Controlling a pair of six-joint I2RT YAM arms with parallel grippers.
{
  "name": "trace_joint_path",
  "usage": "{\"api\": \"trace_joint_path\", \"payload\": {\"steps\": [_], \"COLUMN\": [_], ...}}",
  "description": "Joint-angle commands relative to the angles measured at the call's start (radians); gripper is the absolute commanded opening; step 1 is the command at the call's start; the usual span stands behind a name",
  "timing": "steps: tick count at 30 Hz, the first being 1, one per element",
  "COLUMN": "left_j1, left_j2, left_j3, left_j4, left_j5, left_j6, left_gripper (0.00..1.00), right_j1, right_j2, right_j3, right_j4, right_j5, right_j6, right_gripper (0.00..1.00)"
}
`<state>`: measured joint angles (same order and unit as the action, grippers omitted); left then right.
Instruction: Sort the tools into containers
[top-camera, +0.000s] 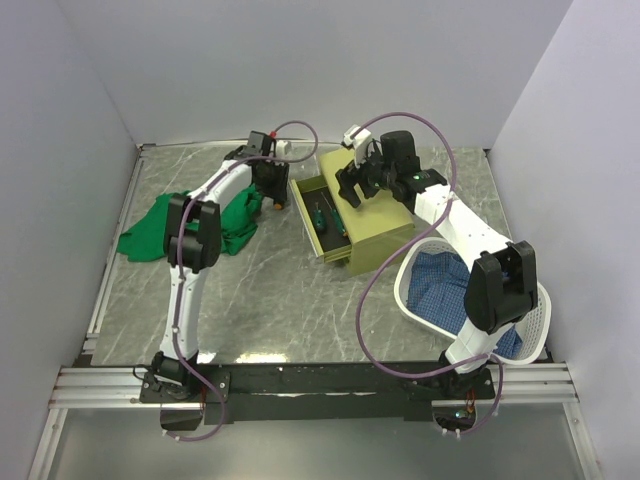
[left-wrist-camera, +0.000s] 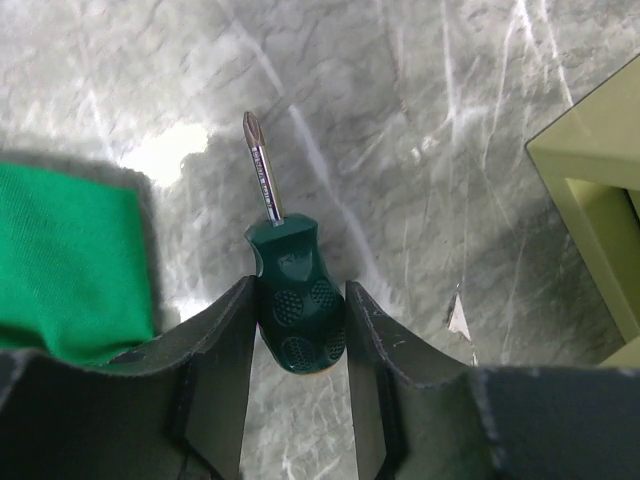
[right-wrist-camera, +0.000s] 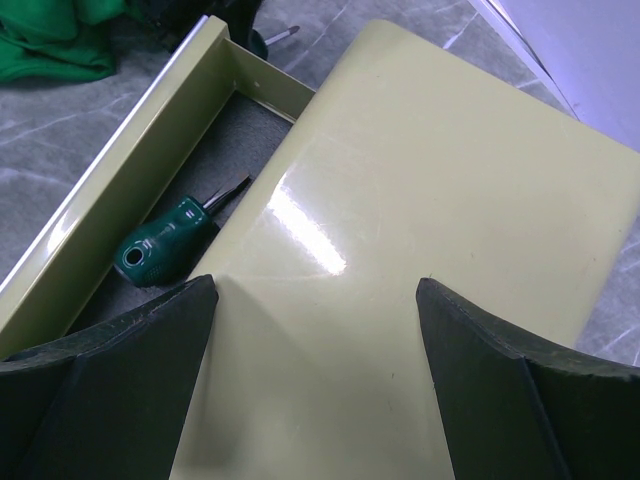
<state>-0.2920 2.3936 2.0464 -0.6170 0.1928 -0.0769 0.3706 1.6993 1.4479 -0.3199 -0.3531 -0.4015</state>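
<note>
My left gripper (left-wrist-camera: 298, 310) is shut on the textured handle of a green-handled screwdriver (left-wrist-camera: 295, 285), one finger against each side. Its Phillips tip points away over the marble table. From the top view, this gripper (top-camera: 268, 185) sits between the green cloth and the olive-yellow chest (top-camera: 385, 225). The chest's drawer (top-camera: 312, 232) stands pulled out with green-handled screwdrivers (top-camera: 322, 215) inside. My right gripper (right-wrist-camera: 315, 290) hovers open over the chest's glossy top (right-wrist-camera: 430, 200), holding nothing. Two screwdrivers (right-wrist-camera: 165, 245) lie in the drawer (right-wrist-camera: 115, 165) below it. No hammer or hex keys show.
A crumpled green cloth (top-camera: 190, 225) lies left of the left gripper, and its edge (left-wrist-camera: 70, 260) shows beside the left finger. A white mesh basket (top-camera: 415, 300) holding blue cloth stands at the right near the right arm's base. Walls enclose the table on three sides.
</note>
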Motion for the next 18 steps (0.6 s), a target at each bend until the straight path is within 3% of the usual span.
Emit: {"api": "trace_joint_path", "payload": {"steps": [1, 3, 8, 12, 18], "left_j1": [0.042, 0.060, 0.105, 0.105, 0.039], "left_j2": [-0.048, -0.112, -0.351, -0.537, -0.599], "left_j3": [-0.083, -0.107, -0.268, -0.368, -0.426], "left_j4": [-0.082, -0.082, -0.011, 0.091, 0.178], "left_j5": [0.023, 0.083, 0.137, 0.332, 0.491], "left_j6": [-0.008, -0.011, -0.138, -0.225, -0.328], "left_gripper": [0.17, 0.01, 0.01, 0.01, 0.01], "right_j1": [0.002, 0.002, 0.002, 0.002, 0.004], "right_j2": [0.088, 0.086, 0.066, 0.057, 0.060], "right_j3": [-0.057, -0.055, -0.081, -0.092, -0.087], "right_j4": [-0.263, -0.263, -0.263, -0.265, -0.260], "right_j5": [0.092, 0.095, 0.108, 0.109, 0.128], "right_j6": [-0.057, -0.059, -0.066, -0.069, -0.082], "right_gripper": [0.89, 0.89, 0.89, 0.89, 0.90]}}
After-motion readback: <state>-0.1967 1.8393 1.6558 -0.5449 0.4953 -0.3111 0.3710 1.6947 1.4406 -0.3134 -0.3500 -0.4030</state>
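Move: The left hand already grips the stubby screwdriver down by the table; the open drawer it is for has its middle about 9 cm to the right, 7 cm back and roughly 5 cm higher. The other two screwdrivers lie in that drawer, some 10 cm right and 7 cm back. The cabinet stands about 19 cm right and 6 cm back; the green cloth lies 17 cm left, 5 cm back. From the right hand the drawer lies about 6 cm left, level with it, 9 cm below. Keeping its pinch on the green handle, the left hand takes the stubby screwdriver off the table: first a low draw back and left, gathering speed, then a fast climb of about 16 cm in all, still easing back (8 cm altogether) while swinging right again, up above the drawer's height. The wrist rolls some 20 degrees, swinging the fingertips out to the right, towards the drawer side. ##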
